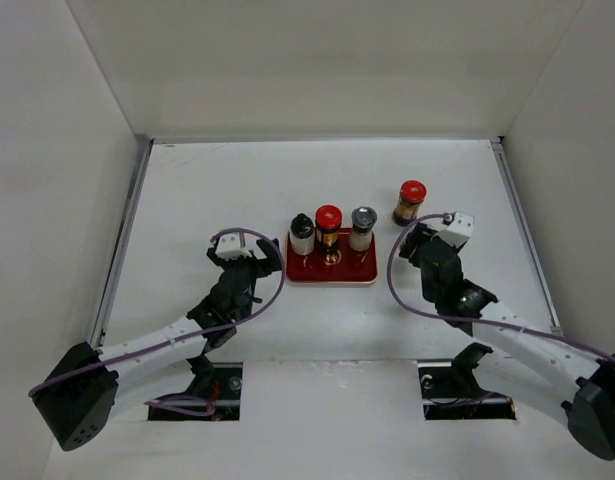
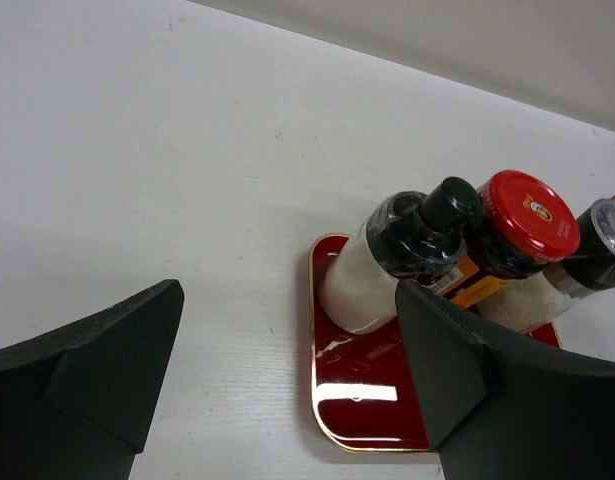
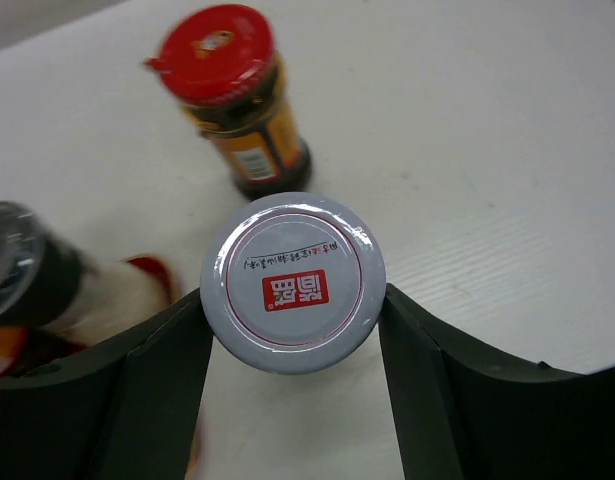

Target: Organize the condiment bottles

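Note:
Three condiment bottles stand in a row on the red tray: a black-capped one, a red-capped one and a silver-capped one. Another red-capped bottle stands alone on the table to the tray's right. Just in front of it, my right gripper is shut on a grey-capped bottle, both fingers pressing its cap; in the top view the gripper hides this bottle. My left gripper is open and holds nothing, at the tray's left end near the black-capped bottle.
White walls enclose the table on three sides, and metal rails run along its left and right edges. The lone red-capped bottle stands close beyond the gripped one. Both arm bases sit at the near edge.

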{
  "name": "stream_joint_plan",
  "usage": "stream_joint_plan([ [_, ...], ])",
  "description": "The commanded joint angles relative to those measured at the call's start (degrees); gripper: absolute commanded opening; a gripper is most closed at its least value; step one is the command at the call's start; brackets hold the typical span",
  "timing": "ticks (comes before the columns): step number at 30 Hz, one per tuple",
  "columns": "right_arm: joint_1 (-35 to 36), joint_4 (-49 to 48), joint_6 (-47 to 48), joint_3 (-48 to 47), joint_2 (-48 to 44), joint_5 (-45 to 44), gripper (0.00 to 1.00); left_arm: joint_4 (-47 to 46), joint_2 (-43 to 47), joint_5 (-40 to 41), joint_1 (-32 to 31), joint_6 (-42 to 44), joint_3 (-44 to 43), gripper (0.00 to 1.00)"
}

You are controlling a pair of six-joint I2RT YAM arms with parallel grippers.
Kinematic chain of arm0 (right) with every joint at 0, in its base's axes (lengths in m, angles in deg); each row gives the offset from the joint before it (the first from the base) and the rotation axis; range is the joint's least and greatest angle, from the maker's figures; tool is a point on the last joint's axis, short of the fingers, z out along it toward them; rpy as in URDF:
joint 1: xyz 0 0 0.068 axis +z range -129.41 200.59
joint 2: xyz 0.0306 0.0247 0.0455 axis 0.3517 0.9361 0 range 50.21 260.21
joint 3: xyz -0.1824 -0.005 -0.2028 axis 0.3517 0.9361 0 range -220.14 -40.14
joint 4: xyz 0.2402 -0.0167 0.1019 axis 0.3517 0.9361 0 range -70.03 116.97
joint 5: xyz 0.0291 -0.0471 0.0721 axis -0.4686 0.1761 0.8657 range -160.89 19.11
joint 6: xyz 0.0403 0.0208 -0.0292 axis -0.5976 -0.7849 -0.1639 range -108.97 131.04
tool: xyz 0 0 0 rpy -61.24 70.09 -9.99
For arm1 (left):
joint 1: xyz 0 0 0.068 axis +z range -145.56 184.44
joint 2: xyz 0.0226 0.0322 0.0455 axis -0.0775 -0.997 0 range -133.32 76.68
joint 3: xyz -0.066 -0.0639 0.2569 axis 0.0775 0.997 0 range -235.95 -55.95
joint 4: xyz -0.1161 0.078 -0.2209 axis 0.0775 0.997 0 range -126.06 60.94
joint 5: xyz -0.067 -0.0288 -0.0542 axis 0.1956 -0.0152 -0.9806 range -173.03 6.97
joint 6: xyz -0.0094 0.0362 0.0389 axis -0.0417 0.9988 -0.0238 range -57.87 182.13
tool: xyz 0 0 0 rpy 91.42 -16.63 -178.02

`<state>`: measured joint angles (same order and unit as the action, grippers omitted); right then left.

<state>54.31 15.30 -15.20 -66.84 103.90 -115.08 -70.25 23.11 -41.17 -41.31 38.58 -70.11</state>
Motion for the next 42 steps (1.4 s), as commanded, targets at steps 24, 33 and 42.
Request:
stream_joint_plan([
  [24, 25.1, -23.8, 1.4, -17.9, 35.0, -3.0, 0.64, -8.2, -0.7, 0.3, 0.5, -1.8, 3.3, 0.88],
  [33, 28.6, -21.4, 3.0, -18.8, 34.6, -7.6, 0.96, -8.3, -0.2, 0.6, 0.4, -1.9, 3.6, 0.88],
  [42, 25.2, -15.9, 3.0, -9.4, 13.8, -10.2, 1.0, -8.4, 0.5, 0.6, 0.0, -2.1, 4.0, 0.88],
])
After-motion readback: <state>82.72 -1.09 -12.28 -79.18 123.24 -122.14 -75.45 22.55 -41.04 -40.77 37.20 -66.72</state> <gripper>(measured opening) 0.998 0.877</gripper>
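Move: The small grey-lidded jar is already in the right hand, and its landing spot, the free near strip of the red tray, lies some 22 cm to that hand's left, level ahead and about 6 cm below. The tray's red-capped bottle stands about 7 cm beyond that spot, with the grey-capped bottle 7 cm right and the dark-capped one 7 cm left of that bottle. Another red-capped bottle stands loose 13 cm ahead and 3 cm left. From the left hand the spot is roughly 19 cm right, 7 cm below. The grey-lidded jar, still pinched in the right hand, is swept about 22 cm left, passing on the near side of the grey-capped bottle while the hand turns some 25 degrees counter-clockwise and sinks about 5 cm towards the tray. There the fingers open fully and let go of the jar, and the hand climbs away roughly 10 cm, easing a few centimetres back to the right. ##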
